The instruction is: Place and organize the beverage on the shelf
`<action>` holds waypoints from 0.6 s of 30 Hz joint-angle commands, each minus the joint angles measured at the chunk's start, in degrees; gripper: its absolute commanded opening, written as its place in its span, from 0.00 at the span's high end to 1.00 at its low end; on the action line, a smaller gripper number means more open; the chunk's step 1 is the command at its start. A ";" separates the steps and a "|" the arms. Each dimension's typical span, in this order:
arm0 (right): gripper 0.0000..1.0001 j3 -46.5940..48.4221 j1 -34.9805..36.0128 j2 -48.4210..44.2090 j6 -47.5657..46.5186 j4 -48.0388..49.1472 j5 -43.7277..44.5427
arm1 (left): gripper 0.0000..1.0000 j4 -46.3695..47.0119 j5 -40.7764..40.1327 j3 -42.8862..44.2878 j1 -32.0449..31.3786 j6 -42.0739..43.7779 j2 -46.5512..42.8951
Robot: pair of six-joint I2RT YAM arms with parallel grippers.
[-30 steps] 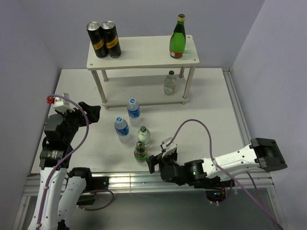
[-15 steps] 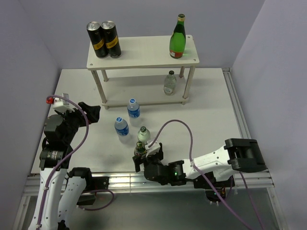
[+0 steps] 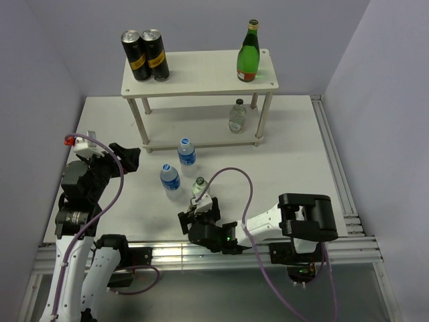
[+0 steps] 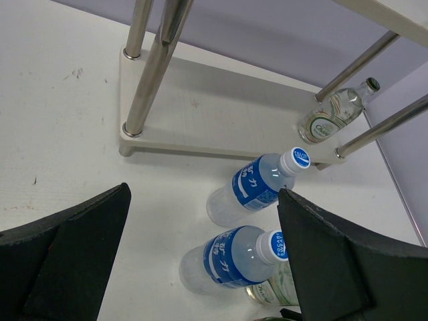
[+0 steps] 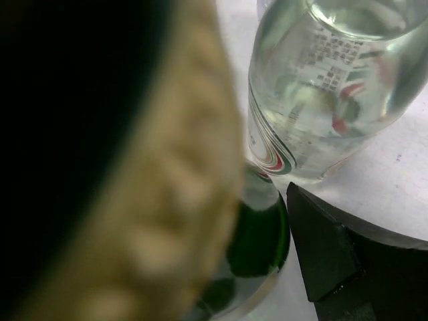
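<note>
The shelf [image 3: 201,82] stands at the back with two black cans [image 3: 145,55] and a tall green bottle [image 3: 248,52] on its top board, and a clear bottle [image 3: 236,115] on the lower board. On the table stand two blue-labelled bottles [image 3: 187,151] [image 3: 170,178] and a clear dark-capped bottle [image 3: 200,186]. My right gripper [image 3: 192,216] is open and low at the front, its jaws either side of a small green bottle [image 5: 262,234]. That bottle's gold cap blurs the right wrist view, and a gap shows before the right finger [image 5: 328,261]. My left gripper [image 3: 125,158] hangs open, left of the bottles.
In the left wrist view the blue-labelled bottles [image 4: 257,184] [image 4: 231,262] lie between the fingers, with the shelf's lower board [image 4: 221,120] and legs beyond. Walls close the table on the left, back and right. A metal rail [image 3: 167,251] runs along the near edge.
The right arm has swung left along the front edge and its open gripper has come down round the small green bottle. The left arm has not moved.
</note>
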 commanded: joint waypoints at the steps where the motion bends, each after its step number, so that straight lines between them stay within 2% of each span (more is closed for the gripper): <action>1: 0.00 2.54 -0.52 1.62 -0.40 5.45 3.07 | 0.01 1.90 0.82 0.11 0.26 0.69 0.11; 4: 0.07 2.37 -0.61 2.24 -0.66 6.51 3.77 | 0.01 1.90 0.91 0.20 0.26 0.77 0.19; 5: 0.20 2.19 -0.61 2.24 -0.75 6.95 4.04 | 0.01 1.90 0.91 0.20 0.26 0.77 0.37; 7: 0.37 1.58 -0.52 2.06 -0.41 7.39 4.91 | 0.01 1.90 0.91 0.20 0.26 0.77 0.46; 8: 0.51 1.40 -0.61 1.97 -0.49 7.39 5.44 | 0.01 1.90 0.91 0.20 0.26 0.77 0.46; 10: 0.67 0.96 -0.61 1.71 -0.32 7.04 6.06 | 0.01 1.99 0.91 0.20 0.26 0.77 0.46; 11: 0.85 0.79 -0.52 1.53 -0.40 6.86 6.41 | 0.01 1.90 0.91 0.20 0.26 0.77 0.46; 13: 0.99 0.52 -0.52 -0.30 -0.49 5.46 6.41 | 0.01 1.90 0.91 0.28 0.26 0.77 0.63; 17: 1.00 0.78 0.62 -8.64 -3.03 1.25 7.72 | 0.01 1.90 0.65 0.28 0.26 0.77 0.64; 18: 1.00 2.26 1.40 -13.10 -4.08 -2.76 9.38 | 0.01 1.90 0.65 0.28 0.26 0.77 0.64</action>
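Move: Just about between the right hand's open fingers stands the small green bottle, its middle some 1 cm farther out, 1 cm left and 1 cm below the hand point. The clear glass bottle is about 7 cm ahead and 1 cm right of the hand, the nearer water bottle 13 cm ahead and 9 cm left. From the left hand the green bottle lies roughly 9 cm back, 17 cm right and 24 cm lower. Closing on the small green bottle, the right hand's fingers take up about a quarter of their opening and stop there, squeezing its body between the pads while the hand eases barely 1 cm left and forward. With that grip kept, the hand then starts drawing right about 1.5 cm and rising slightly, wrist nearly unturned. ##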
